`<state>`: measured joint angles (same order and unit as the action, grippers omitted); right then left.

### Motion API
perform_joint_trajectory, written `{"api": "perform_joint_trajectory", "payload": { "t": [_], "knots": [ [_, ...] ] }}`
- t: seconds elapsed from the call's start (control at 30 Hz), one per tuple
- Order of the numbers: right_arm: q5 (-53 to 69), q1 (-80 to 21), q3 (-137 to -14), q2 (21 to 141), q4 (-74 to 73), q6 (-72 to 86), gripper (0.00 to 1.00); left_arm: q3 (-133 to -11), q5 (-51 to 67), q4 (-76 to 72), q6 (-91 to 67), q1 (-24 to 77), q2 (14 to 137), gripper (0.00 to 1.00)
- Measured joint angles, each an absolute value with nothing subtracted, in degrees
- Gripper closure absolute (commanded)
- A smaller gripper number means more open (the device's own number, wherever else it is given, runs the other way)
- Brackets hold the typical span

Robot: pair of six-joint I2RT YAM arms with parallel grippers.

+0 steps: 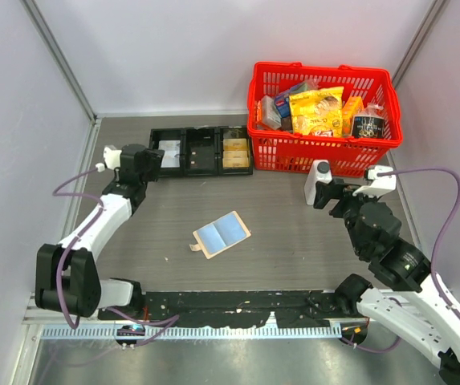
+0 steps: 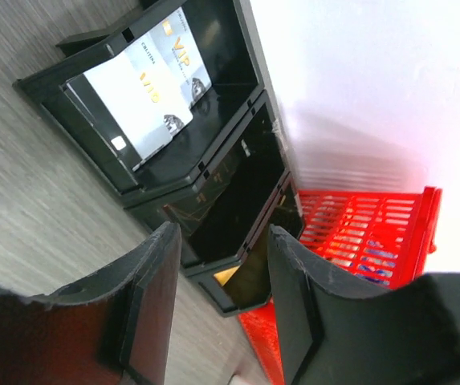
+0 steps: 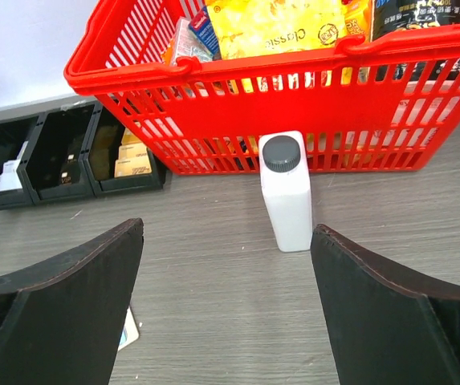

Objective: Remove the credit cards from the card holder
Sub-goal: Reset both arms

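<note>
The card holder (image 1: 221, 233) lies open and flat mid-table, tan-edged with a pale blue inside; one corner (image 3: 129, 330) peeks past my right gripper's left finger. No card shows in it. Credit cards lie in the black tray (image 1: 183, 168): two white-silver cards (image 2: 145, 96) in its left compartment and gold cards (image 1: 234, 152) in its right one. My left gripper (image 2: 223, 241) hovers by the tray's left end (image 1: 154, 164), open, with nothing between its fingers. To the right of the card holder my right gripper (image 3: 228, 233) stands wide open and empty (image 1: 331, 195).
A red basket (image 1: 323, 154) full of packets stands at the back right. A white bottle (image 3: 286, 192) with a grey cap stands upright just in front of it, ahead of my right gripper. Grey walls close the table on three sides.
</note>
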<state>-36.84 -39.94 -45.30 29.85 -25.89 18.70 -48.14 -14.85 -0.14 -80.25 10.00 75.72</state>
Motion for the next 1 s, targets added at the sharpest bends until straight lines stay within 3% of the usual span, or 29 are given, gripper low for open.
{"api": "perform_joint_trajectory", "payload": {
  "t": [0.17, 0.33, 0.4, 0.77, 1.0],
  "knots": [
    [-37.8, -39.9, -46.3, 30.5, -27.2, 18.3, 0.11, -54.1, -13.0, 11.7, -72.4, 9.6, 74.9, 0.41],
    [-40.1, -39.9, -46.9, 31.9, -29.0, 18.0, 0.11, -58.2, -12.4, 22.1, -62.2, 9.6, 72.8, 0.17],
    [-42.3, -39.9, -46.9, 31.7, -29.2, 17.8, 0.11, -58.3, -13.0, 27.1, -56.6, 9.6, 68.5, 0.12],
    [-57.5, -39.9, -47.0, 24.2, -29.6, 15.0, 0.11, -58.6, -15.9, 40.0, -34.7, 9.6, 39.3, 0.02],
    [-64.6, -39.9, -43.8, 16.6, -27.8, 14.5, 0.1, -46.1, -22.0, 36.7, -30.2, 10.0, 15.3, 0.0]
  ]
}}
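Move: The left hand hangs in front of the black tray compartment with the white credit cards, which lie about 9 cm ahead, level sideways and some 15 cm below; the emptied card holder is about 18 cm back, 18 cm right and 18 cm below. From the right hand the card holder is roughly 28 cm left, level fore and aft, 28 cm down; the white bottle stands some 13 cm ahead, 1 cm right, about 20 cm lower, with the red basket's middle 20 cm beyond it and 3 cm farther right. Touching nothing, the left hand draws back from the card tray towards its own base, slowly at first and then quickly, about 22 cm back while rising some 12 cm and drifting left, its left side rolling up by about 45 degrees as the half-open fingers spread fully. The right hand, fingers still wide open, lingers briefly and then swings right and a little back, away from the white bottle, turning clockwise. ##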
